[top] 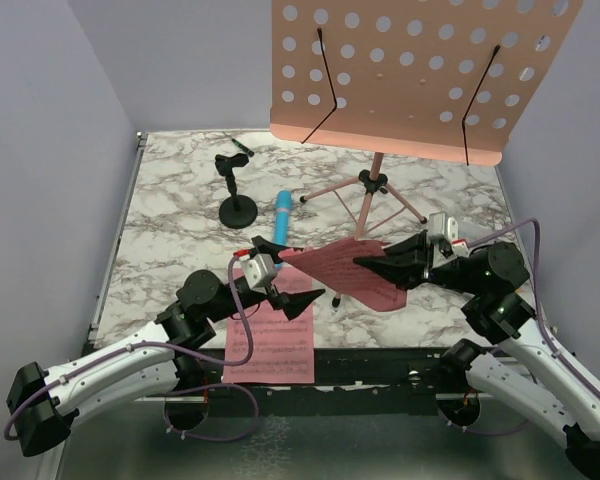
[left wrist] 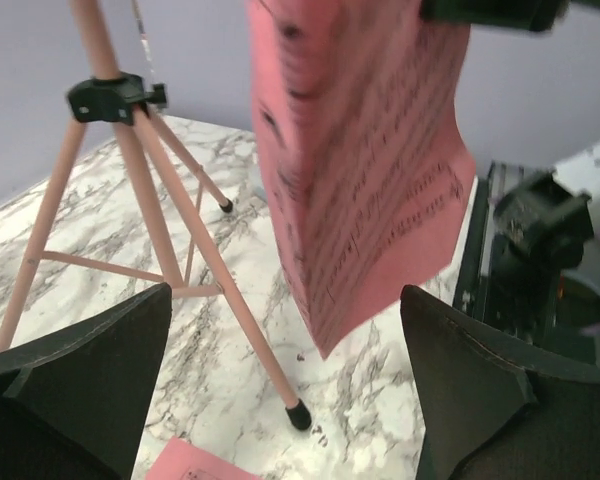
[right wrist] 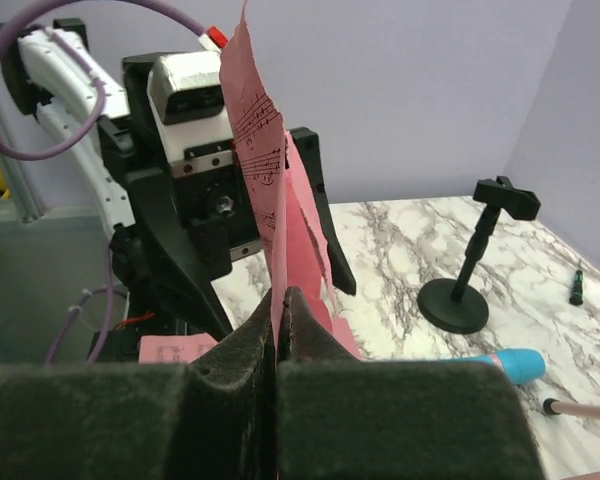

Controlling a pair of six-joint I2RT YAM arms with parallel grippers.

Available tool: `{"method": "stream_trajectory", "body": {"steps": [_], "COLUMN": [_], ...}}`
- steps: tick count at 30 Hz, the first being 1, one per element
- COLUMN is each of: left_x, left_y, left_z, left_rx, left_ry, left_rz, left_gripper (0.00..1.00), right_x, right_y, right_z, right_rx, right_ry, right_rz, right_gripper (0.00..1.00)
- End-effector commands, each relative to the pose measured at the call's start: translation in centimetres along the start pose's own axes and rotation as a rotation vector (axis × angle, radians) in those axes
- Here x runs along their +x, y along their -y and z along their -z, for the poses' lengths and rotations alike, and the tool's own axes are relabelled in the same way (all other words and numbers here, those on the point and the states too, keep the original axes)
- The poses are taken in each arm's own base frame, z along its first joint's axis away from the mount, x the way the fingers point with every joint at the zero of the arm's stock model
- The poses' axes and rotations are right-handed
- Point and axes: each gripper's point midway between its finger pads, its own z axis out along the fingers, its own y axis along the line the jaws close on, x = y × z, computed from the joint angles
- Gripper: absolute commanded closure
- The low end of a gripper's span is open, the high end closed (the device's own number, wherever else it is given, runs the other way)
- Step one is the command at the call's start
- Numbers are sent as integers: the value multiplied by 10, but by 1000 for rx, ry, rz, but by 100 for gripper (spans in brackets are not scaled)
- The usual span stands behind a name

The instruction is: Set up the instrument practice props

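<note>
The salmon-pink music stand (top: pixel 420 70) rises at the back of the marble table, its thin tripod legs (top: pixel 370 190) spread below the hole-punched desk. My right gripper (right wrist: pixel 281 298) is shut on the edge of one pink sheet-music page (top: pixel 345 268), which hangs mid-table above the surface. My left gripper (top: pixel 302 272) is open just left of that page, with nothing between its fingers (left wrist: pixel 80 380); the page (left wrist: pixel 370 170) dangles ahead of them. A second pink page (top: pixel 272 340) lies flat at the front edge. The light-blue tube (top: pixel 282 218) lies behind the left gripper.
A black stand with a round base (top: pixel 237 205) is at the back left, and a small dark pen-like item (top: pixel 242 147) lies beyond it. One tripod foot (left wrist: pixel 297 413) rests on the table close to my left gripper. Grey walls enclose the table on three sides.
</note>
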Motion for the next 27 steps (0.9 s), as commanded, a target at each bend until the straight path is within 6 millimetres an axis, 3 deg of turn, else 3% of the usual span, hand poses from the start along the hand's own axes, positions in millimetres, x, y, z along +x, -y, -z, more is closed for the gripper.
{"method": "stream_trajectory", "body": {"steps": [1, 7, 10, 16, 19, 22, 27], "left_x": [2, -27, -34, -52, -56, -56, -61], "left_y": [29, 65, 79, 97, 98, 96, 88], "left_z": [3, 9, 7, 16, 21, 24, 29], "left_rx": [232, 445, 541, 645, 640, 609, 540], "left_ry": [1, 170, 181, 201, 209, 214, 237], "left_rz": [-176, -243, -236, -194, -172, -160, -137], "left_gripper": [3, 3, 5, 17, 36, 47, 49], "right_x": [-8, -12, -14, -23, -28, -28, -25], "right_y": [-28, -54, -56, -26, -5, 5, 13], "right_z": [6, 9, 7, 1, 4, 6, 5], "right_rx": [-148, -316, -339, -132, 7, 76, 118], "right_ry": [-41, -61, -55, -9, 19, 34, 28], "right_rz": [46, 25, 8, 7, 9, 6, -14], "right_gripper": [99, 99, 99, 99, 99, 99, 99]}}
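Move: Just right of the left hand's open fingers, the held sheet's middle is about 5 cm to the right, 5 cm up and level fore and aft; from the right hand pinching it, it is roughly 2 cm left, 1 cm back and 2 cm down. Some 27 cm below the left hand are the stand's near foot, 4 cm ahead and 6 cm right; the flat sheet, 10 cm left and 1 cm back; and the microphone, 20 cm ahead and 7 cm left. Drawing back about 10 cm and, after a small dip, rising 5 cm, the left hand turns some 30 degrees clockwise until its fingers point straight right at the held sheet's free edge, then half closes around that edge. The right hand keeps its pinch, swinging back 4 cm with a counter-clockwise turn, then returning nearly as far and lifting slightly. ##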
